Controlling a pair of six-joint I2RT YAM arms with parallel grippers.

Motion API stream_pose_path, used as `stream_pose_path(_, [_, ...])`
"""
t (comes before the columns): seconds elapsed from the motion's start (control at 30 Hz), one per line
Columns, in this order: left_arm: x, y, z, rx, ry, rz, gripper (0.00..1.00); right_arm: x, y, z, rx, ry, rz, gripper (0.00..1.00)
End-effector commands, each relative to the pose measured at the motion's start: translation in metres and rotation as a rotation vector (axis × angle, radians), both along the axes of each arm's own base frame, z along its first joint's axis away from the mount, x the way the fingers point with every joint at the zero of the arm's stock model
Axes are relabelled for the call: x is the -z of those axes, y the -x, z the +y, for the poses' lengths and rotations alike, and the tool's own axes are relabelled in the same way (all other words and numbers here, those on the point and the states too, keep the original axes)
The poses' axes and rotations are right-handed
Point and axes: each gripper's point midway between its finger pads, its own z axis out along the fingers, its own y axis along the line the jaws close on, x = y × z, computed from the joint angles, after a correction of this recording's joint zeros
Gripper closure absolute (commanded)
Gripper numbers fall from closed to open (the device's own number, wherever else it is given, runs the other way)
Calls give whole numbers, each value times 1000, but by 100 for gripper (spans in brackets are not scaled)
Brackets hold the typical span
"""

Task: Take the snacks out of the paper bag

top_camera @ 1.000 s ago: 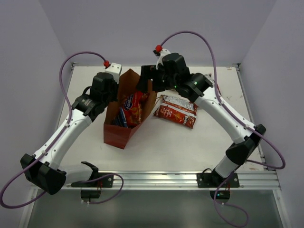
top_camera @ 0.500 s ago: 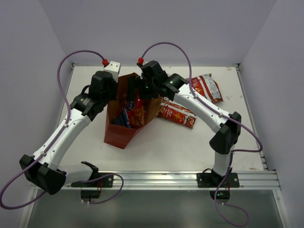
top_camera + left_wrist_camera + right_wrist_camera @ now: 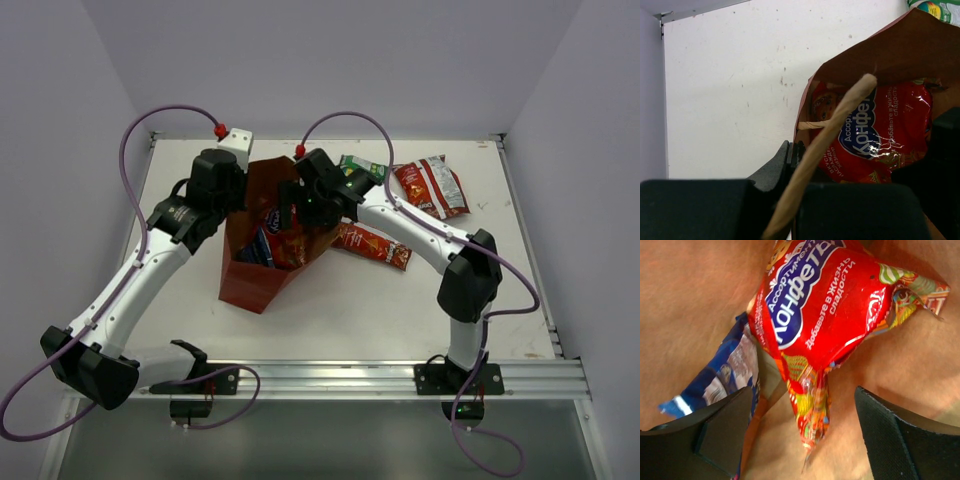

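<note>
The reddish-brown paper bag (image 3: 250, 282) stands left of centre, mouth up. My left gripper (image 3: 236, 203) is shut on its left rim; the wall sits pinched between the fingers (image 3: 785, 156), with a twisted handle (image 3: 832, 142) crossing in front. My right gripper (image 3: 290, 212) is inside the bag's mouth, open. Its fingers (image 3: 715, 432) straddle the crimped end of the red candy bag (image 3: 815, 305) without touching it. A blue packet (image 3: 722, 372) lies beside the candy bag in the bag. Two red chip bags (image 3: 372, 244) (image 3: 430, 186) and a green-white packet (image 3: 362, 166) lie on the table.
The bag's tan inner walls (image 3: 690, 300) close in around my right gripper. The three loose packets lie right of the bag and behind it. The white table (image 3: 340, 310) ends in side rails and a metal rail at the front.
My right gripper has come from above the bag's far edge down into its mouth, and its fingers have narrowed slightly. The left gripper still holds the rim.
</note>
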Motion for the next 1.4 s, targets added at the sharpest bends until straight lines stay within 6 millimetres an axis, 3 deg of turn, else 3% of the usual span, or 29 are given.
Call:
stream_pose_path(0.0, [-49, -4, -4, -2, 85, -137, 100, 8, -14, 7, 29, -17, -42, 17])
stream_pose_path(0.1, [-48, -3, -5, -2, 90, -133, 100, 10, -17, 13, 23, -35, -55, 24])
stream_pose_path(0.23, [-47, -3, -6, -1, 95, -131, 100, 8, -21, 15, 22, -54, -81, 46])
stream_pose_path(0.3, [-48, -3, -6, -3, 95, -132, 100, 4, -22, 14, 21, -56, -99, 63])
stream_pose_path(0.4, [-47, -4, -5, -4, 92, -130, 100, -17, -22, 16, -8, -90, -150, 80])
stream_pose_path(0.43, [-46, -4, -6, -4, 91, -129, 100, -27, -22, 15, -16, -100, -165, 90])
stream_pose_path(0.5, [-45, -4, -6, -4, 90, -126, 100, -44, -21, 17, -39, -122, -197, 99])
stream_pose_path(0.63, [-42, -6, -7, -4, 88, -122, 100, -79, -17, 17, -78, -174, -255, 100])
stream_pose_path(0.87, [-36, -8, -6, -9, 73, -109, 100, -176, -1, 18, -157, -330, -392, 100])
stream_pose_path(1.07, [-32, -8, -6, -9, 71, -102, 100, -231, 14, 17, -219, -427, -468, 100])
stream_pose_path(1.17, [-33, -8, -8, -2, 77, -102, 100, -240, 18, 21, -249, -454, -479, 100])
stream_pose_path(1.3, [-36, -8, -8, -1, 84, -105, 100, -227, 18, 27, -268, -445, -446, 100])
stream_pose_path(1.37, [-33, -7, -7, -7, 76, -99, 100, -233, 22, 27, -283, -463, -452, 100])
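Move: The candy bag's middle lies about 3 cm ahead of the open right hand, 4 cm to its left and 7 below, inside the paper bag, with one twisted corner between the fingertips. The blue packet is about 2 cm back, 6 left and 8 below the right hand; the red snack bag on the table is some 19 cm right, 5 ahead and 17 below. From the left hand, the candy bag is about 8 cm right, level, 15 below. Down and slightly forward into the paper bag by about 2 cm, the right hand shuts its wide-open fingers on the near corner of the candy bag, pinching it. It then rises some 18 cm, easing back a little as the wrist tilts the fingers up and turns counter-clockwise. The left hand stays put, still pinching the paper bag's rim. ##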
